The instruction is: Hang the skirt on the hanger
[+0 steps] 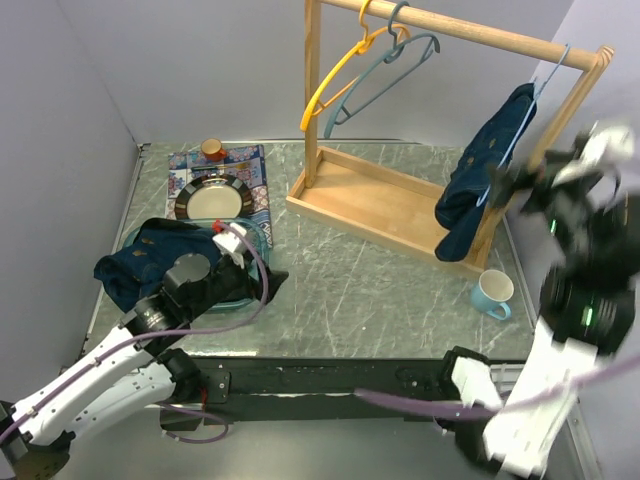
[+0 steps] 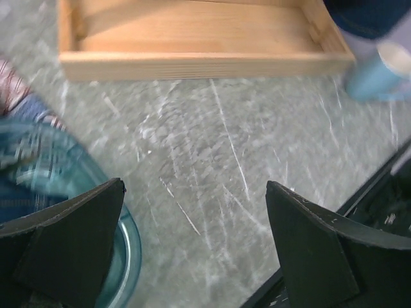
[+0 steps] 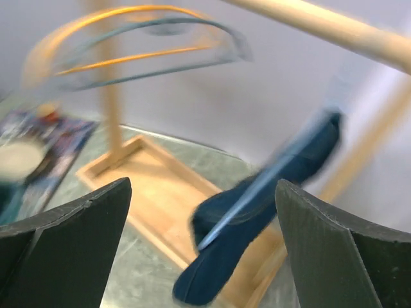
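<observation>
The dark navy skirt (image 1: 485,170) hangs draped over a light blue hanger (image 1: 545,75) on the right end of the wooden rack's rail (image 1: 480,35). In the right wrist view the skirt (image 3: 257,237) and the hanger's bar (image 3: 257,192) are blurred. My right gripper (image 1: 522,190) is just right of the skirt, and my right gripper (image 3: 202,186) stands open, holding nothing. My left gripper (image 1: 268,283) hovers well above the table beside a teal bowl. In its wrist view my left gripper (image 2: 192,192) is open and empty.
A yellow hanger (image 1: 340,70) and a grey hanger (image 1: 385,70) hang on the rail's left part. The rack's wooden base tray (image 1: 370,200) sits at the back right of the table. The teal bowl (image 1: 262,238) holds another navy garment (image 1: 160,250). Behind it are a plate (image 1: 213,200) and a small cup (image 1: 212,149). A light blue mug (image 1: 493,293) stands near the tray.
</observation>
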Controlling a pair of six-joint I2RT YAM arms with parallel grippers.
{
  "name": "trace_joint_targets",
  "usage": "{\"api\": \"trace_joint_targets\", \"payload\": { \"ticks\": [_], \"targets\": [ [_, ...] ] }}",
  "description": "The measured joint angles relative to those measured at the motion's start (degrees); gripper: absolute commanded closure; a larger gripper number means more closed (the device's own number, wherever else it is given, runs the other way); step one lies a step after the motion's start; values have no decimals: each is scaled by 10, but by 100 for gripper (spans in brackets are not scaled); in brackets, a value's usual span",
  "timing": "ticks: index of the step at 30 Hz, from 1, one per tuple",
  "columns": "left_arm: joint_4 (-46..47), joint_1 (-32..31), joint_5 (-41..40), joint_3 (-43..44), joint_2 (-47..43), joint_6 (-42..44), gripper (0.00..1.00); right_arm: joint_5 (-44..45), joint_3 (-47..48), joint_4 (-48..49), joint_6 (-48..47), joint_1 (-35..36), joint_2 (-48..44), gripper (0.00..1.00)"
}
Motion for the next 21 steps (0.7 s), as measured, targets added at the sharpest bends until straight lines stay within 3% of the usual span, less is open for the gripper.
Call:
{"api": "trace_joint_targets", "payload": {
  "ticks": [4,7,13,17,21],
  "targets": [
    [-57,0,-87,44,13,-89,2,-190,-93,-2,-80,7,-112,0],
    [-115,0,-184,89,25,-158,2,-266,-176,-7,-113,59,-132,0],
    [-276,2,-380,142,78,-337,7,-286,-353,-29,-160,257,-78,0],
    [-421,2,-443,163,140,-511,7,-284,-425,-47,-200,302,-47,0],
    [-549,2,-455,172,202,-683,8,-288,-483,-31,-222,320,-43,0]
  ]
}}
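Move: The next skirt lies in the teal basin about 28 cm to the left gripper's left, 9 cm ahead and 16 cm lower. The basin's middle is some 22 cm left and 8 cm ahead; the plate stands about 18 cm left and 32 cm ahead. From the high right gripper that skirt is roughly 67 cm left, 5 cm ahead and 44 cm down, while the hung skirt is some 18 cm ahead, 3 cm right and 15 cm lower. Swing the left gripper about 14 cm left towards the basin skirt, rising slightly, then sinking to its front right part while turning some 70 degrees counter-clockwise and tipping down. Meanwhile draw the empty right gripper away from the hung skirt, first back, then left and well down over the open table, turning counter-clockwise and tipping down. Keep both wide open and touch nothing. ##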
